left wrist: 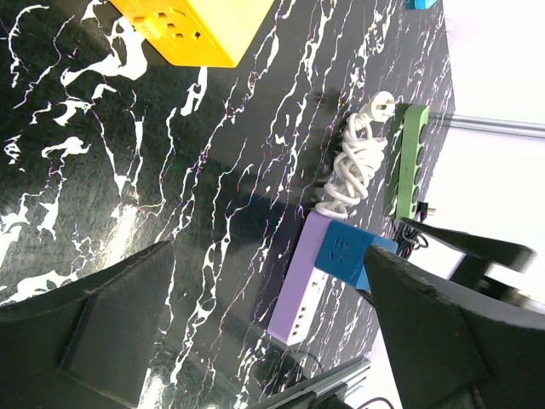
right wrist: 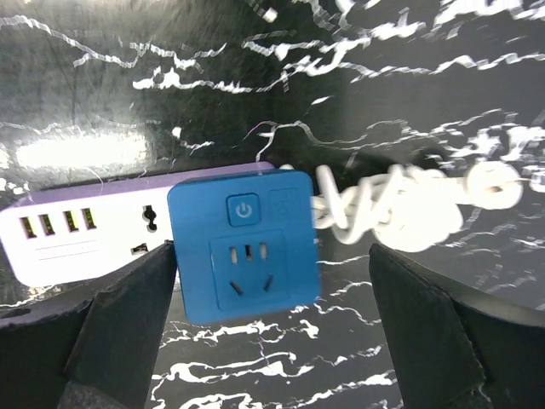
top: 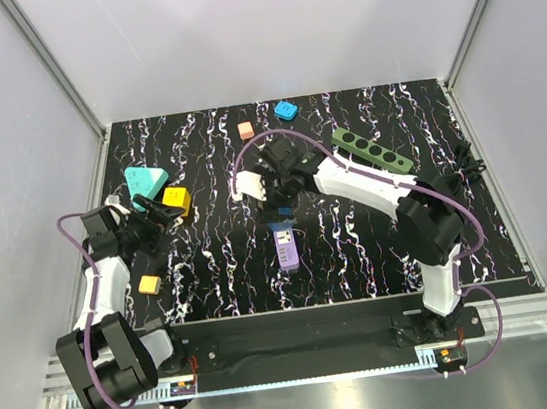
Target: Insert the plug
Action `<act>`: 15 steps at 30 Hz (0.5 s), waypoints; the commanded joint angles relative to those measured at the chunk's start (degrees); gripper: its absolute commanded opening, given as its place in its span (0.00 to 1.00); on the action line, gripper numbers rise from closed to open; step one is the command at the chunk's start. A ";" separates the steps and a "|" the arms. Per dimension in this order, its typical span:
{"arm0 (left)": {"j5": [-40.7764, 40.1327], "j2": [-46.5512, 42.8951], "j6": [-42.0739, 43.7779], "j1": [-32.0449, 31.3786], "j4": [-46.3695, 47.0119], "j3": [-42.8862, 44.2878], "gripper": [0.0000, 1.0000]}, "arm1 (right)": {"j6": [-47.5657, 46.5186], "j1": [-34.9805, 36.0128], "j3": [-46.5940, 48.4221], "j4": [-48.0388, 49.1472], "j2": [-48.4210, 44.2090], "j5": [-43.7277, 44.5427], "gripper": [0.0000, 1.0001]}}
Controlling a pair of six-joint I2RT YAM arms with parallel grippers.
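Observation:
The plug is a blue square adapter (right wrist: 245, 256) with a power button and a socket face. It sits on the end of a purple and white power strip (right wrist: 85, 230) lying mid-table (top: 286, 246). My right gripper (right wrist: 272, 315) hovers over it, open. Its left finger (right wrist: 128, 315) is close beside the plug's edge, and the right finger (right wrist: 426, 324) stands well clear. The strip's white coiled cable (right wrist: 400, 209) trails away. My left gripper (left wrist: 272, 332) is open and holds nothing at the table's left (top: 159, 212). It sees the blue plug (left wrist: 345, 253) on the strip (left wrist: 302, 285) from afar.
A green power strip (top: 372, 149) lies behind the right arm, with black cables (top: 459, 160) at the right edge. A teal triangle block (top: 145, 180), a yellow block (top: 175, 199) and a small orange block (top: 149, 283) surround the left gripper. Salmon (top: 246, 129) and blue (top: 286, 110) blocks sit at the back.

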 commanded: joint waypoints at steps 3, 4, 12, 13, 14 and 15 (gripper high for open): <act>-0.19 -1.53 0.77 0.35 1.68 0.35 0.99 | 1.97 -0.24 3.43 2.23 -6.61 -1.24 0.99; -0.11 -1.45 0.77 0.44 1.68 0.44 0.99 | 2.49 -0.24 3.43 2.32 -7.83 -1.68 1.00; -0.28 -1.09 0.77 0.61 1.68 0.70 0.99 | 8.12 -0.42 2.38 3.90 -9.60 -5.64 0.22; -0.37 -1.09 0.77 0.79 1.68 0.70 0.99 | 8.82 -0.59 1.85 4.34 -9.51 -6.33 0.20; -0.37 -1.09 0.77 0.79 1.68 0.70 0.99 | 9.17 -0.68 1.15 4.78 -9.25 -6.86 0.17; -0.37 -1.18 0.77 0.79 1.59 0.61 0.99 | 9.61 -0.77 -0.33 5.65 -8.90 -7.30 0.16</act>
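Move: The blue plug already sits on the far end of the power strip, about 3 cm below the right hand's open fingers and 1 cm back from them. From that hand the strip's middle lies some 7 cm back, 1 cm to the right and 6 cm down. The white cord coil is about 6 cm ahead, 1 cm left and 7 cm down. From the idle left hand the plug lies roughly 25 cm right, 3 cm back and 5 cm lower. The blue plug, already let go, is left behind as the right hand rises about 8 cm almost straight up from it, quick at first and slowing at the end. The wide-open fingers close on nothing to nearly shut in the second half, while the wrist tilts some 15 degrees, swinging the fingertips towards the robot's left. ##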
